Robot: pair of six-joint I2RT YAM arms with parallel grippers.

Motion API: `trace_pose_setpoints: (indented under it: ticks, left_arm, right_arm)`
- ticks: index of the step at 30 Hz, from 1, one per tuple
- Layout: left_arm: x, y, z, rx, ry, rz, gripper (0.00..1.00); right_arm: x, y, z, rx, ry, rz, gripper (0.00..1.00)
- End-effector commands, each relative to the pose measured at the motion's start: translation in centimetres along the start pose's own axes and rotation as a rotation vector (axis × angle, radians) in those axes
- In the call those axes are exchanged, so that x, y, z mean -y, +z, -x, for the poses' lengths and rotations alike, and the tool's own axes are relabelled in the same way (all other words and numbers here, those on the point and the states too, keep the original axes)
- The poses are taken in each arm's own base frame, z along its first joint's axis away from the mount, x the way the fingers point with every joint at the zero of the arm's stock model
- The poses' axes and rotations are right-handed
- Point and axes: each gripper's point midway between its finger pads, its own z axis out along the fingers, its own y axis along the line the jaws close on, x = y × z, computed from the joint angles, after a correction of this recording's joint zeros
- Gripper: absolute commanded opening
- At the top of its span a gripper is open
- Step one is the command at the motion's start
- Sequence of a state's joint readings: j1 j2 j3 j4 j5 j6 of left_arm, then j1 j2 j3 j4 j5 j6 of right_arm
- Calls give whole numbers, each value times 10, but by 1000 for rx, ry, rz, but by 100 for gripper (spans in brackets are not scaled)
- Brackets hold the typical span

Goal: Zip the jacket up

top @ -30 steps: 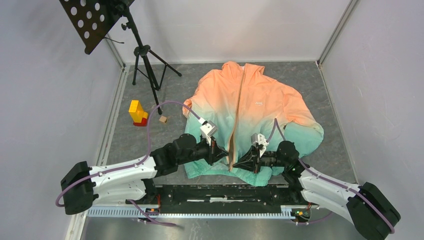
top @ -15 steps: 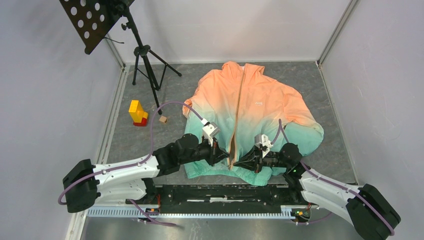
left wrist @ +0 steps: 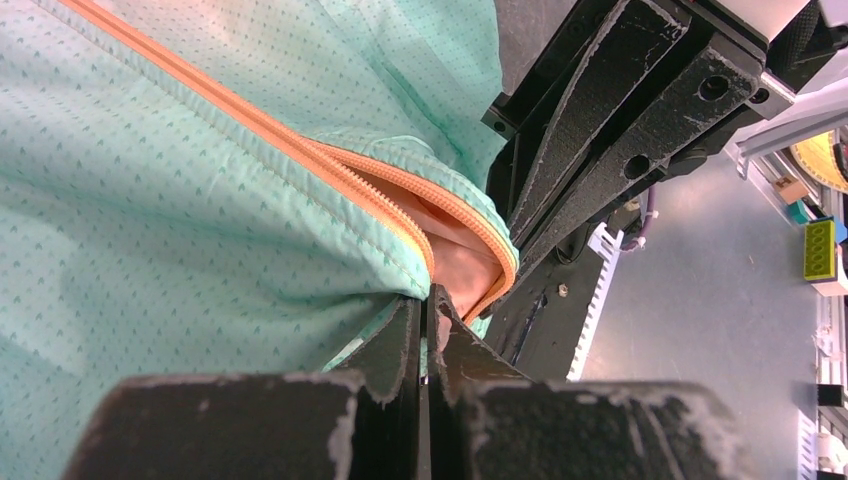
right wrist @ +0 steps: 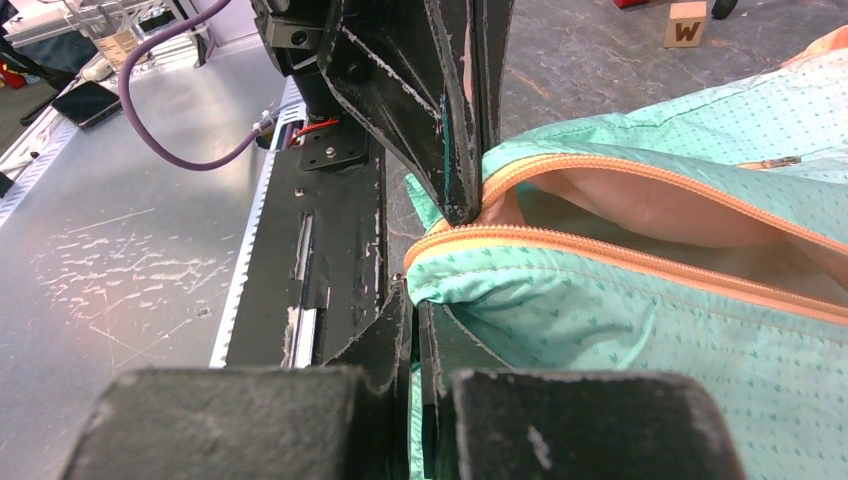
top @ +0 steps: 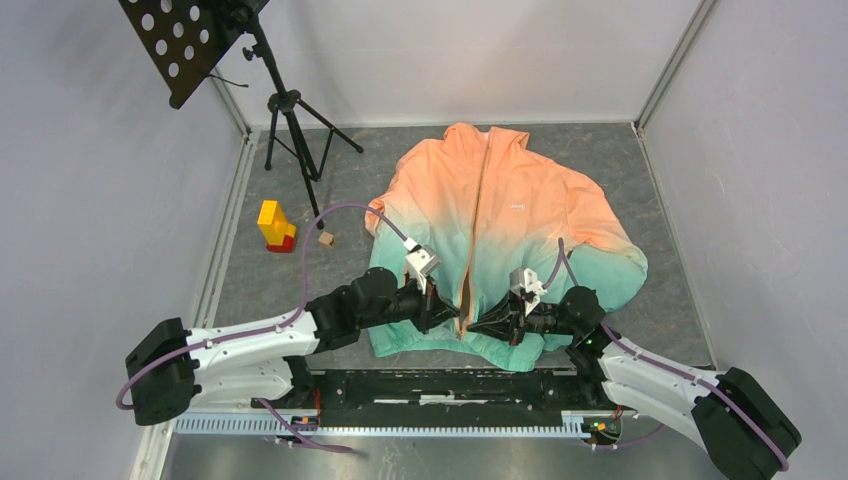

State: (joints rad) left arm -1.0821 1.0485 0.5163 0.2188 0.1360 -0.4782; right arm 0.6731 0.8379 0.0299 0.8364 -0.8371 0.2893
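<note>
The jacket (top: 500,200) lies flat on the table, peach at the top and teal at the bottom, with a tan zipper (top: 478,220) down its middle. My left gripper (top: 450,318) is shut on the teal hem (left wrist: 300,300) just left of the zipper's lower end. My right gripper (top: 478,327) is shut on the hem (right wrist: 520,300) just right of it. In both wrist views the two zipper edges (left wrist: 390,205) gape apart at the bottom and show peach lining (right wrist: 640,205). Each wrist view also shows the other gripper's black fingers (left wrist: 610,120) (right wrist: 450,110) close by.
A black music stand (top: 190,40) on a tripod (top: 290,130) stands at the back left. A yellow and red block (top: 273,226) and a small wooden cube (top: 326,239) lie left of the jacket. A black rail (top: 440,385) runs along the near edge, and walls enclose the table.
Both grippers have stayed almost in place with the hem still pinched. Over the last half second nothing visibly moves.
</note>
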Motion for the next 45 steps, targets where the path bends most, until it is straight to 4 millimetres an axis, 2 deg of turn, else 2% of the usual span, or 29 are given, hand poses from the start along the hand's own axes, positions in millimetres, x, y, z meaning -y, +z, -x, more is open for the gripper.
trace_pose_setpoints:
  ticks: [1, 6, 8, 9, 20, 25, 28, 32, 35, 37, 39, 41, 43, 45]
  left_arm:
    - [13, 2, 15, 42, -10, -51, 2]
    - [9, 2, 12, 38, -16, -37, 2]
    - [9, 3, 11, 36, -18, -37, 2]
    - [9, 3, 11, 36, -19, -36, 2]
    - [13, 1, 3, -1, -35, -58, 2]
    - [17, -1, 10, 1, -64, -57, 3]
    - [21, -1, 13, 0, -104, -64, 17]
    - [27, -1, 13, 6, -146, -91, 25]
    - [26, -2, 12, 3, -164, -85, 39]
    - [25, -4, 12, 4, -171, -76, 45]
    - [22, -7, 13, 16, -183, -59, 56]
    - [22, -13, 15, 38, -199, -59, 74]
    - [24, -17, 17, 65, -227, -76, 88]
    - [26, -22, 15, 75, -260, -93, 95]
  right_arm:
    - [2, -1, 8, 40, -55, -8, 0]
    - [4, -2, 14, 68, -51, -29, 0]
    - [4, -1, 23, 104, -44, -39, 0]
    - [3, -4, 16, 106, -19, -49, 0]
    - [15, -5, 13, 118, 19, -118, 0]
    - [14, -5, 7, 97, 39, -112, 0]
    - [14, -5, 5, 96, 45, -113, 0]
    - [15, -5, 7, 103, 40, -114, 0]
    - [14, -4, 8, 108, 41, -110, 0]
    - [13, -4, 9, 111, 43, -104, 0]
    - [13, -4, 8, 109, 46, -102, 0]
    - [12, -5, 7, 107, 47, -102, 0]
    - [12, -5, 5, 102, 54, -102, 0]
    - [11, -5, 5, 104, 58, -99, 0]
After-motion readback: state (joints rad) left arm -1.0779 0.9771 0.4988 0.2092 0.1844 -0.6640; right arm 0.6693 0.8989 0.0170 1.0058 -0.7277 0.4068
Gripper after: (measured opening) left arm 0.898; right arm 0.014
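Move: The left fingers already pinch the left zipper edge near its lower end; the right zipper end, pinched by the right fingers, is about 3 cm back, 3 cm right and 2 cm lower. From the right hand, the left edge is 3 cm ahead, 3 cm left and 2 cm up. The gap between the edges is centred some 4 cm ahead, 2 cm right and 3 cm below the left hand. The right hand, still pinching, shifts about 2 cm forward and up, then the left lets go, backing upward. ##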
